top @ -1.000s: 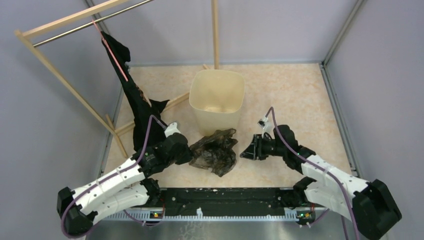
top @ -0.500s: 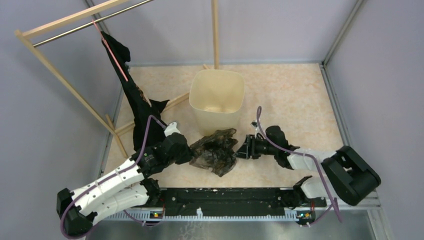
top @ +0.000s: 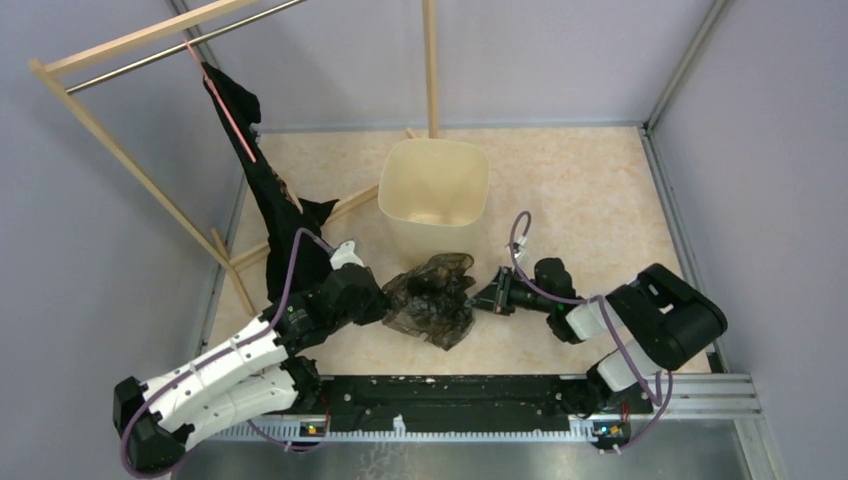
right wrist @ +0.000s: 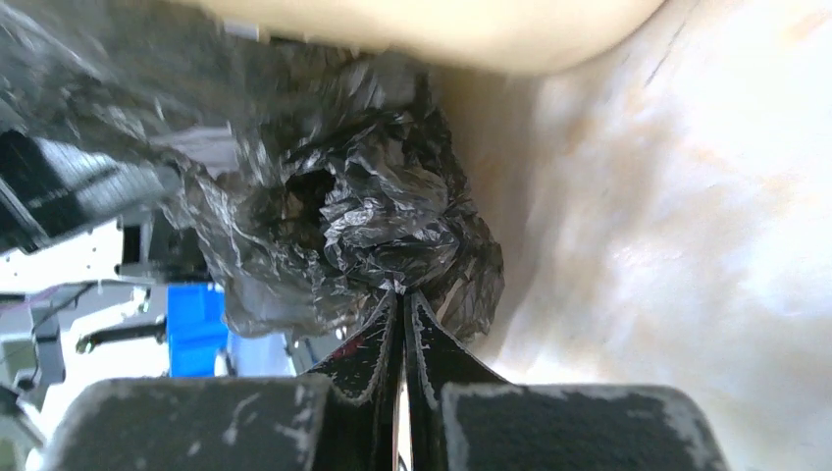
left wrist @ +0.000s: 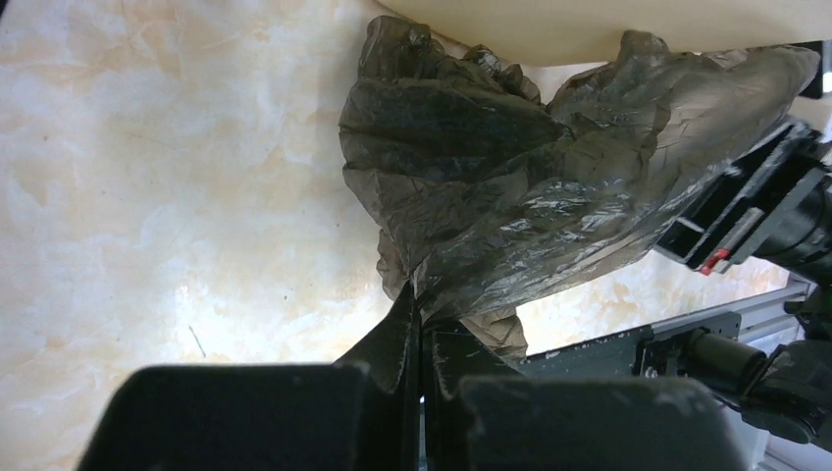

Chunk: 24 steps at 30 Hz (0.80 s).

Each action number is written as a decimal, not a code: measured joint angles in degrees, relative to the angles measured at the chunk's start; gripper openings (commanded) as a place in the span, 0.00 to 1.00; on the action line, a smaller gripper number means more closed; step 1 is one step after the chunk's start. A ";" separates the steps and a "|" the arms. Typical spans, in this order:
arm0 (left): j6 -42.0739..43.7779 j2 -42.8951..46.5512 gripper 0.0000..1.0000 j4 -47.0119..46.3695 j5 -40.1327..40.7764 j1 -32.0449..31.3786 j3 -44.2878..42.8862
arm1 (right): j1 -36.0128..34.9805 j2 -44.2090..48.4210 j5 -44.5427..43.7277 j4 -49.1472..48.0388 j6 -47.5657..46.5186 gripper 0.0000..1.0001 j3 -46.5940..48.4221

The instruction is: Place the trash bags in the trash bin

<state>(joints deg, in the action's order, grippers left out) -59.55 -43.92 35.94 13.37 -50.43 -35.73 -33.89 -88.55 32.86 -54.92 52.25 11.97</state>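
Note:
A crumpled dark translucent trash bag (top: 432, 298) lies on the floor just in front of the cream trash bin (top: 434, 195), which stands upright and open. My left gripper (top: 385, 305) is shut on the bag's left edge; in the left wrist view its tips (left wrist: 420, 304) pinch the film of the bag (left wrist: 530, 186). From the other side, my right gripper (top: 478, 300) is shut on the bag's right edge. In the right wrist view its tips (right wrist: 400, 292) clamp a gathered knot of the bag (right wrist: 363, 216), under the bin's wall (right wrist: 442, 25).
A wooden rack (top: 120, 150) stands at the back left, with a black garment (top: 265, 190) on a pink hanger draping to the floor by my left arm. A wooden post (top: 430, 70) rises behind the bin. A black rail (top: 450, 400) runs along the near edge.
My right arm swung left to the bag, and its open jaws closed on the bag's right side. The left gripper kept its hold, shifting slightly.

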 measured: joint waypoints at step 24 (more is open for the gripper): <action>16.65 -34.93 0.00 -12.50 3.13 8.04 -21.40 | 17.40 20.44 -6.82 55.93 -20.48 0.00 23.02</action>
<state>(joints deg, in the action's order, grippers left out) -42.89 -78.85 23.44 16.49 -42.39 -57.12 -16.49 -68.12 26.04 1.02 31.77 34.98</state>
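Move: Out in front of both hands stands the trash bin: its middle about 22 cm ahead and 11 cm to the right of the left hand, and about 20 cm ahead and 7 cm to the left of the right hand. Both already pinch the black trash bag, whose middle lies 10 cm to the left hand's right, 3 cm farther out and 5 cm below it. The black garment's lower part hangs roughly 17 cm left of the left hand and 10 cm ahead. Swinging the trash bag forward against the near side of the bin, both hands keep their shut grip on it. The left goes some 13 cm forward towards the bin and drifts 5 cm right, its left side rolling up; the right goes about 11 cm forward while rising, then sweeps out to the right and climbs, its wrist turning clockwise. ##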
